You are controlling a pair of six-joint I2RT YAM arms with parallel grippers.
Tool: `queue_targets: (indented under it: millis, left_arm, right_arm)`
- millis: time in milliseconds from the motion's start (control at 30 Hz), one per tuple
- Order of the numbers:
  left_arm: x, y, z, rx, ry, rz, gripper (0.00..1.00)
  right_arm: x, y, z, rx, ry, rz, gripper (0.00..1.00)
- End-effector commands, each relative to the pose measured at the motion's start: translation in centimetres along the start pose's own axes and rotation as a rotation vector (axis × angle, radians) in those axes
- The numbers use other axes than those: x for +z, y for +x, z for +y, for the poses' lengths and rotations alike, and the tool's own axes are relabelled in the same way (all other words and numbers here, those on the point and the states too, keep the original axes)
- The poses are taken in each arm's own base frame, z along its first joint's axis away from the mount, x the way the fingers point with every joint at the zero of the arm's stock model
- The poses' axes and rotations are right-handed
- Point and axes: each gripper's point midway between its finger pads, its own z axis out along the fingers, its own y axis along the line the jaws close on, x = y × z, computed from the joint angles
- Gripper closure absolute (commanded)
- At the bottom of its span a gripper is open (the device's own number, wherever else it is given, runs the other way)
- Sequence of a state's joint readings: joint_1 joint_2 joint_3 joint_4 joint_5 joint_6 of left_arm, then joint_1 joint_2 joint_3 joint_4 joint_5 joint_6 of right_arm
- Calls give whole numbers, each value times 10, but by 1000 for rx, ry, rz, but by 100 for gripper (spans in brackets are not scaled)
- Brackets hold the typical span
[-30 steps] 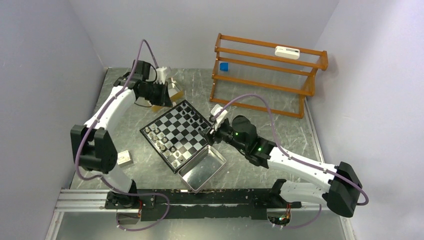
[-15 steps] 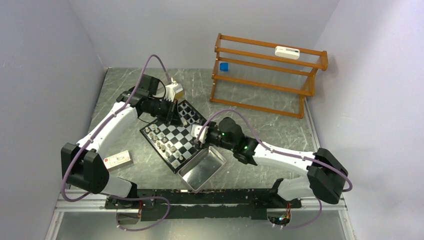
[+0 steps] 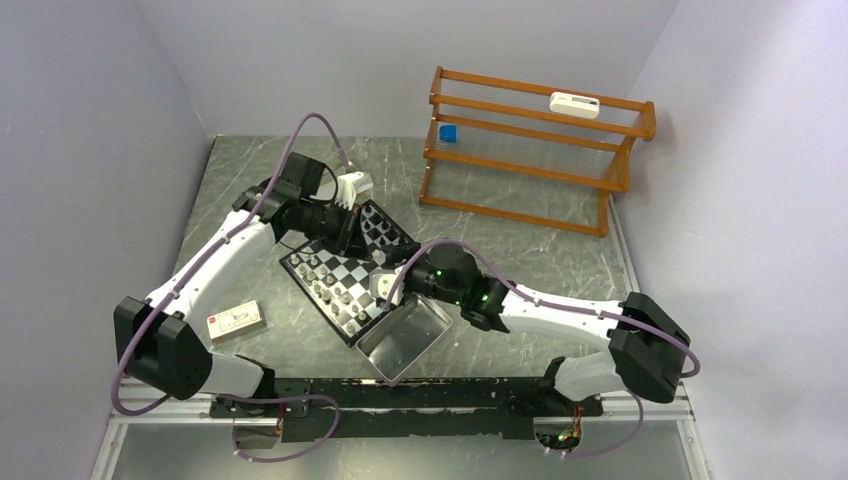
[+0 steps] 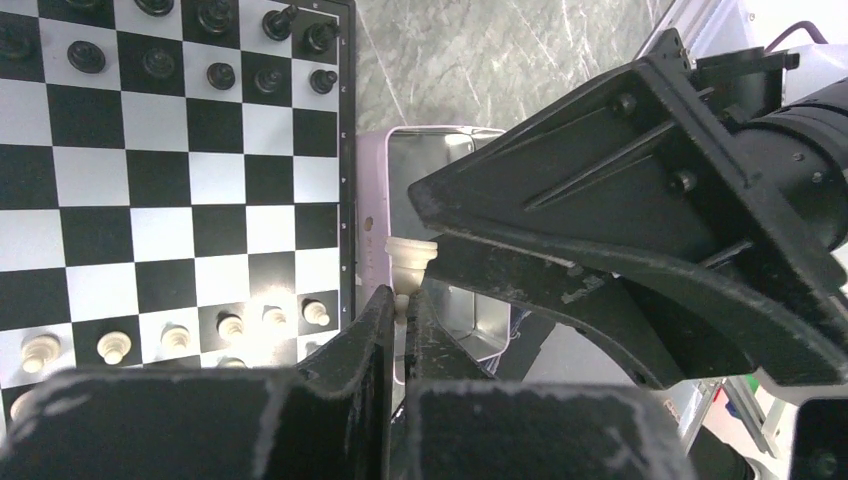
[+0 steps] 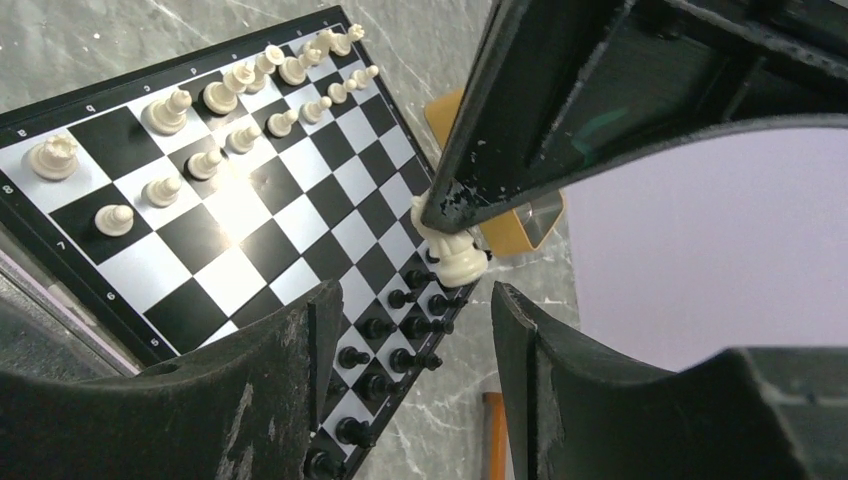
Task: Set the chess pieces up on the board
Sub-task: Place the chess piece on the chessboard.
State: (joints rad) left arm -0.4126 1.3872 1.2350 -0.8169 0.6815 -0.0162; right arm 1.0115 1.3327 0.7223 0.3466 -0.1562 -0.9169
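Observation:
The board [image 3: 345, 266] lies tilted mid-table, with black chess pieces [image 4: 220, 75] on its far rows and white ones [image 5: 230, 100] on its near rows. My left gripper [image 4: 402, 297] is shut on the top of a white piece [image 4: 410, 257], which hangs base-out over the board's right edge. The same white piece [image 5: 455, 255] shows in the right wrist view, pinched in the left gripper's fingertips [image 5: 450, 205]. My right gripper [image 5: 410, 320] stands open just in front of that piece, with nothing between its fingers [image 4: 600, 200]. Seen from above, both grippers meet over the board's right side.
A shiny metal tray [image 3: 405, 335] sits against the board's near-right edge. A gold box [image 5: 520, 215] lies beyond the board's far corner. A wooden rack [image 3: 530, 150] with a blue cube [image 3: 448, 133] stands at the back right. A small white box [image 3: 235, 318] lies near left.
My left arm swung from the gold box at the back left over the board with the white piece. My right arm slid left along the board toward it, jaws slightly narrower.

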Motion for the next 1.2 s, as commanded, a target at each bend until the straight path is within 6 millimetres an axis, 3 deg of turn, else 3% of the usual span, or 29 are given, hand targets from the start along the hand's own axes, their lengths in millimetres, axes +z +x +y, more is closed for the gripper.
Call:
queue_targets:
  millis: [0,400,567,767,1167]
  left_arm:
    - [-7,2,-18,20,36,-2,95]
    - [1,11,-18,18,35,44,95]
    - [3,12,-16,18,15,50,95]
    - [-2,3,-19,23,11,25,95]
    - [-21,-29,-34,43,-9,-185,65]
  right_arm:
    - [6,-14,-13,-89,27,-19,41]
    - [10,-22,-14,-164,37,-8,50]
    - [5,-29,-15,-181,58,-38,71]
    - [7,-24,-7,-152,43,-17,88]
    - [-4,-47,-35,234,234,-139,97]
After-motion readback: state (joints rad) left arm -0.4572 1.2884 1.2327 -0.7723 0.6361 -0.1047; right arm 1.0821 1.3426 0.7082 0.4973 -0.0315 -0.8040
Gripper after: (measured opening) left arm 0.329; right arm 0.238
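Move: From the left hand, which already holds the white knight by its head, the gap between the right fingers it is taken to lies about 3 cm to the right, 1 cm back and 2 cm lower. For the open right hand the knight is roughly 2 cm to its left, 1 cm ahead and 1 cm up. The chessboard's middle lies some 4 cm ahead, 7 cm left and 13 cm below the right hand; the metal tray about 12 cm back, 3 cm left and 12 cm below. Back by about 2 cm goes the left hand, bringing the knight between the right hand's open fingers as that hand eases some 1.5 cm left to meet it. The right fingers close and pinch the knight; only then do the left fingers open, and that hand lifts off about 3 cm, while the right hand rises slightly and its fingertips tilt up. ##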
